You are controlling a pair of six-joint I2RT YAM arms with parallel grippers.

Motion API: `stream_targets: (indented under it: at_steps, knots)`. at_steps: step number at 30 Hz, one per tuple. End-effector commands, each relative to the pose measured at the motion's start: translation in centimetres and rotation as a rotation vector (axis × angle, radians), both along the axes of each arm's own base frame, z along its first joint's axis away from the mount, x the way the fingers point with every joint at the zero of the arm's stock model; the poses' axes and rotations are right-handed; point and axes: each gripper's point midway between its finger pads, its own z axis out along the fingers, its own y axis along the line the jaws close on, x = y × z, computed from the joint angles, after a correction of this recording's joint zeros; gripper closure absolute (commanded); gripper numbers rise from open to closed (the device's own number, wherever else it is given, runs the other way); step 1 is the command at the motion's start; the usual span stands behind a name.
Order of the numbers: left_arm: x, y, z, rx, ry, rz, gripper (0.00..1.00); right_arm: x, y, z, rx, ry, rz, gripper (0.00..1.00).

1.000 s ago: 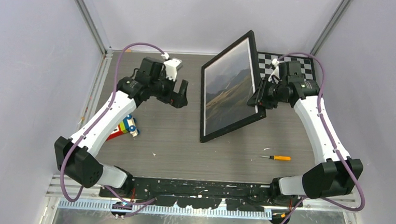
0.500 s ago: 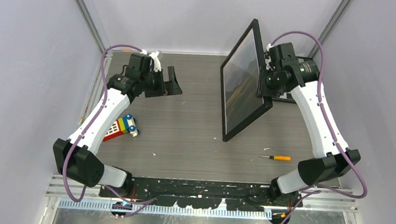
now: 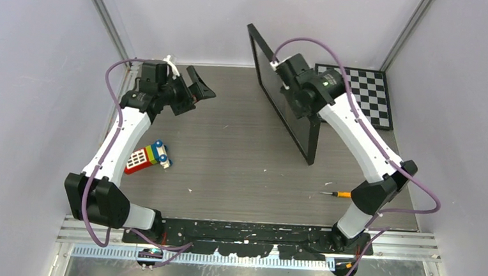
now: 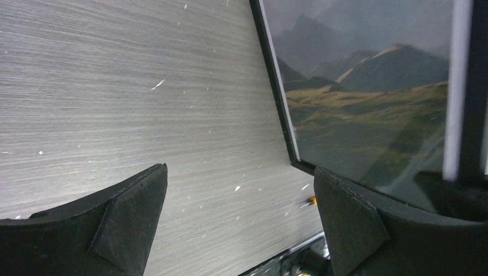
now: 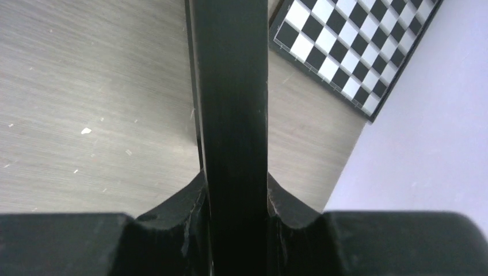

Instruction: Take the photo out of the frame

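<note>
The frame (image 3: 263, 57), thin and black, is lifted upright over the back middle of the table, nearly edge-on in the top view. My right gripper (image 3: 291, 84) is shut on its rim; in the right wrist view the black edge (image 5: 233, 86) runs straight up between the right gripper's (image 5: 233, 190) two fingers. The photo (image 4: 368, 86), grey mountains over olive hills, shows behind the glass in the left wrist view, inside the frame's black border (image 4: 277, 103). My left gripper (image 3: 200, 84) hangs open to the left of the frame, apart from it, and the left gripper (image 4: 239, 172) holds nothing.
A black-and-white checkered board (image 3: 367, 94) lies at the back right, to the right of the frame (image 5: 351, 52). A colourful toy block (image 3: 149, 158) sits at the left, an orange-handled screwdriver (image 3: 341, 194) at the front right. Purple walls close in on three sides.
The right arm has raised the frame a little, turning it from a slant to nearly edge-on. The left gripper has drawn back toward the left rear, still open.
</note>
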Motion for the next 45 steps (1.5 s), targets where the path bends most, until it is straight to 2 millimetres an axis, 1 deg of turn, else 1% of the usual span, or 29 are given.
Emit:
stream_targets:
  at_steps: [1,2,8,10,13,17,22,26,29,32,35,38,40,43,45]
  knots:
    - [1.2,-0.1,3.3,-0.178,-0.065,0.046,0.0,3.5,0.0,3.1,-0.155,-0.219,-0.014,0.99]
    - [1.5,-0.3,3.4,-0.208,-0.063,0.056,0.0,3.5,0.6,3.0,-0.162,-0.218,-0.002,1.0]
    - [3.1,-1.3,6.5,-0.402,-0.132,0.11,0.0,3.0,3.9,1.6,-0.203,-0.212,0.073,1.0]
    - [3.8,-1.6,7.5,-0.439,-0.16,0.128,0.0,2.8,5.0,1.1,-0.217,-0.21,0.101,1.0]
    - [4.6,-2.1,8.1,-0.438,-0.176,0.148,0.0,2.3,6.6,0.5,-0.236,-0.21,0.14,0.99]
    - [5.1,-3.7,7.9,-0.422,-0.149,0.153,0.0,1.5,8.7,-0.2,-0.269,-0.215,0.192,0.95]
    - [6.1,-5.6,6.2,-0.42,-0.063,0.161,0.0,0.8,10.9,-1.2,-0.287,-0.211,0.244,0.95]
    - [6.9,-6.6,5.2,-0.436,-0.029,0.16,0.01,0.0,12.1,-1.9,-0.301,-0.206,0.28,0.94]
    - [6.8,-7.4,3.6,-0.437,0.029,0.167,0.07,-0.5,12.8,-2.3,-0.309,-0.208,0.305,0.93]
    - [6.7,-7.9,2.8,-0.442,0.056,0.168,0.13,-1.0,13.5,-2.7,-0.318,-0.202,0.326,0.91]
    - [6.7,-8.1,2.0,-0.432,0.082,0.18,0.19,-1.6,13.9,-3.4,-0.319,-0.184,0.344,0.88]
    - [6.6,-7.7,0.7,-0.408,0.123,0.207,0.35,-2.3,14.3,-3.9,-0.318,-0.168,0.363,0.81]
    - [6.2,-7.4,-0.3,-0.391,0.15,0.223,0.46,-2.8,14.5,-4.1,-0.314,-0.16,0.377,0.78]
    - [5.5,-7.0,-0.8,-0.365,0.168,0.23,0.6,-3.7,14.7,-4.6,-0.298,-0.136,0.4,0.73]
    - [5.1,-6.7,-1.2,-0.339,0.177,0.234,0.72,-4.4,14.8,-5.1,-0.284,-0.112,0.416,0.62]
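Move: The left hand is open and empty; the middle of the frame it goes for is about 25 cm to its right, 2 cm farther out and 7 cm lower. The right hand already pinches the raised frame by its upper edge near one corner, the frame's middle lying roughly 4 cm ahead, 4 cm left and 9 cm below. On the table, 27 cm below the right hand, the checkerboard is some 6 cm ahead and 20 cm right. Leftward with the frame goes the right hand, about 14 cm and sinking some 5, its left side dipping as it turns about 20 degrees counter-clockwise, grip kept. The left hand comes to meet it, right and forward, rising about 5 cm then sinking again and rolling left side down, and closes its fingers on the frame's upper edge beside the right gripper. ##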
